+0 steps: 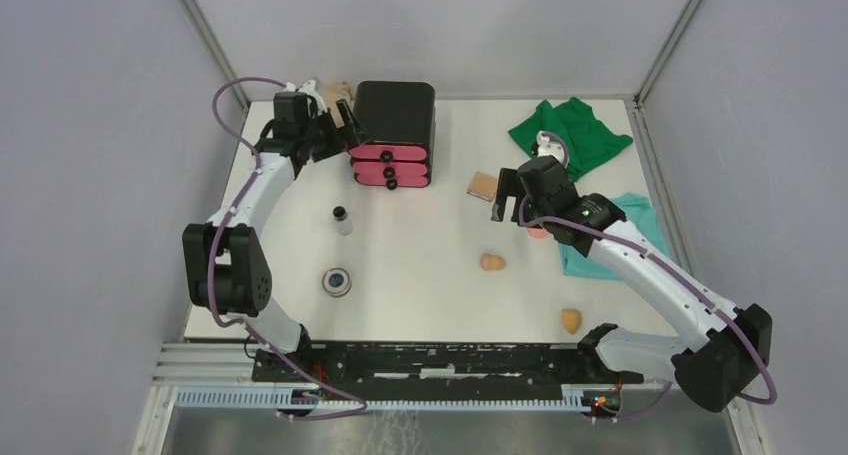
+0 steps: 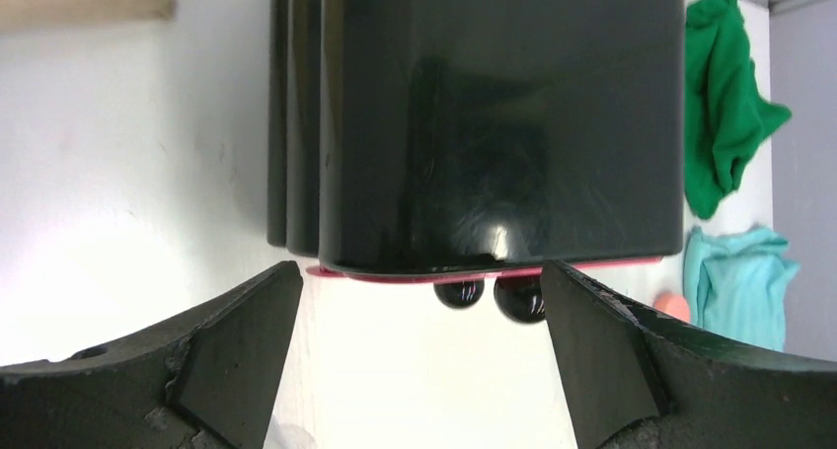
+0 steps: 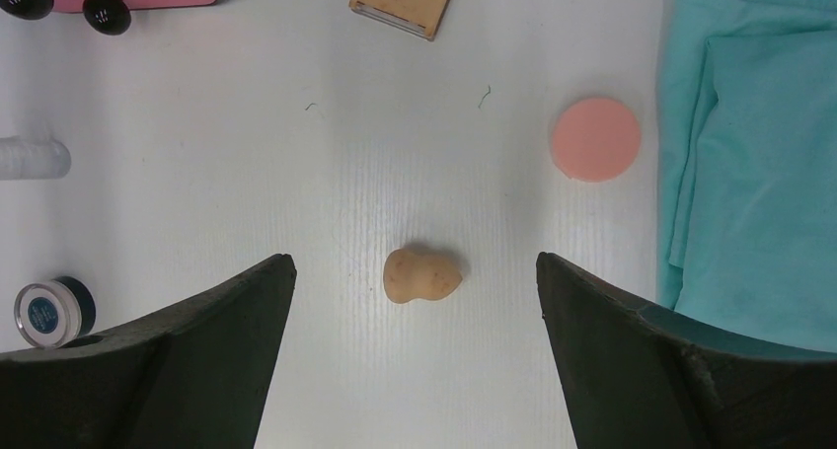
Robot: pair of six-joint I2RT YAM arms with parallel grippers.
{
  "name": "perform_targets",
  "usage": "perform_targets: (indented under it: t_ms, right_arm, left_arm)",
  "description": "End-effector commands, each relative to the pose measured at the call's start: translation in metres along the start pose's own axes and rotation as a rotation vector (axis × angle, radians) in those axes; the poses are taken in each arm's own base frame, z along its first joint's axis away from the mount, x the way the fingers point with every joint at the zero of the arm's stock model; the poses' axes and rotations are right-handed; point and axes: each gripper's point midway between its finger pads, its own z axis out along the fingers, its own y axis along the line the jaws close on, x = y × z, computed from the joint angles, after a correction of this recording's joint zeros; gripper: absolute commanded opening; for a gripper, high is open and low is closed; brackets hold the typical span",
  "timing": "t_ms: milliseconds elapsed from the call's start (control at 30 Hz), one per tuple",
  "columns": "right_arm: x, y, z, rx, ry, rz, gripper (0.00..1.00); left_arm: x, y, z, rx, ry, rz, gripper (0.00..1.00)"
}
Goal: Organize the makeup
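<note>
The makeup lies scattered on the white table. One tan egg-shaped sponge (image 1: 491, 262) sits in the middle, and another sponge (image 1: 571, 320) lies near the front. A tan square pad (image 1: 484, 185), a small black-capped jar (image 1: 343, 218) and a round silvery compact (image 1: 337, 280) lie apart. The pink round piece (image 3: 595, 138) lies beside the teal cloth. My right gripper (image 3: 415, 261) hangs open above the sponge (image 3: 421, 274), holding nothing. My left gripper (image 2: 419, 301) is open and empty at the left side of the black box (image 2: 494, 123).
The black box with pink drawers (image 1: 392, 135) stands at the back; its drawer knobs (image 2: 520, 299) show. A green cloth (image 1: 570, 133) lies back right, a teal cloth (image 1: 640, 225) under my right arm, and a beige cloth (image 1: 335, 93) behind the left gripper. Grey walls enclose the table.
</note>
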Motion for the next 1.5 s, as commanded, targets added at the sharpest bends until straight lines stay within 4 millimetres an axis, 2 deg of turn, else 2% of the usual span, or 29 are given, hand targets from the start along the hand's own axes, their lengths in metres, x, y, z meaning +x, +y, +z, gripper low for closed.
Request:
perform_targets:
  t_ms: [0,167,300,367,500,600,700,900,1000,1133,1367,1467]
  right_arm:
    - [-0.003,0.0,-0.002,-0.003,-0.021,0.026,0.99]
    - [-0.003,0.003,0.0,-0.014,-0.018,0.027,1.0]
    - [-0.003,0.003,0.0,-0.012,-0.017,0.023,0.99]
    - [-0.003,0.003,0.0,-0.013,-0.018,0.022,1.0]
    - [-0.003,0.002,-0.001,-0.016,-0.021,0.017,0.99]
    - [-0.003,0.002,-0.003,-0.018,-0.02,0.011,0.99]
    - [-0.003,-0.002,-0.007,-0.006,-0.018,0.008,0.99]
    - [0.0,-0.014,-0.018,0.013,-0.039,0.006,1.0]
    - [0.001,-0.019,-0.022,0.017,-0.055,0.015,1.0]
    - [0.002,-0.022,-0.023,0.029,-0.051,0.005,1.0]
    - [0.006,-0.023,-0.02,0.037,-0.033,-0.01,1.0]
    - [0.004,-0.02,-0.019,0.029,-0.031,-0.01,1.0]
  left_arm:
    - [0.022,-0.017,-0.002,0.116,0.043,0.038,0.98]
    - [0.045,-0.037,-0.008,0.181,0.048,0.059,0.97]
    - [0.052,-0.061,-0.029,0.213,0.011,0.107,0.97]
    - [0.045,-0.058,-0.04,0.175,-0.04,0.106,0.98]
    - [0.014,-0.035,-0.049,0.006,-0.146,0.098,1.0]
    - [-0.003,-0.016,-0.039,-0.024,-0.102,0.037,0.97]
    - [-0.02,-0.01,-0.024,0.041,-0.079,-0.012,0.97]
    - [-0.026,0.003,0.008,0.058,-0.045,0.021,1.0]
    - [-0.018,-0.011,0.014,0.161,-0.007,0.028,1.0]
    - [0.001,-0.032,0.012,0.262,0.049,0.062,0.98]
    - [0.029,-0.073,-0.013,0.376,0.079,0.092,0.98]
    - [0.023,-0.075,-0.028,0.32,0.031,0.091,0.98]
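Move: The organizer's middle lies about 8 cm to the left hand's right, 4 cm ahead and 12 cm below, its left edge almost under the fingers. The bottle stands some 17 cm back and 2 cm left, the tan cloth about 17 cm ahead and 17 cm left, both near 18 cm lower. From the right hand the organizer is roughly 22 cm ahead, 26 cm left and 11 cm down. Left hand, open, sweeps about 9 cm back-right, lifts forward-left, then sweeps right-back against the organizer; right retreats 3 cm. ##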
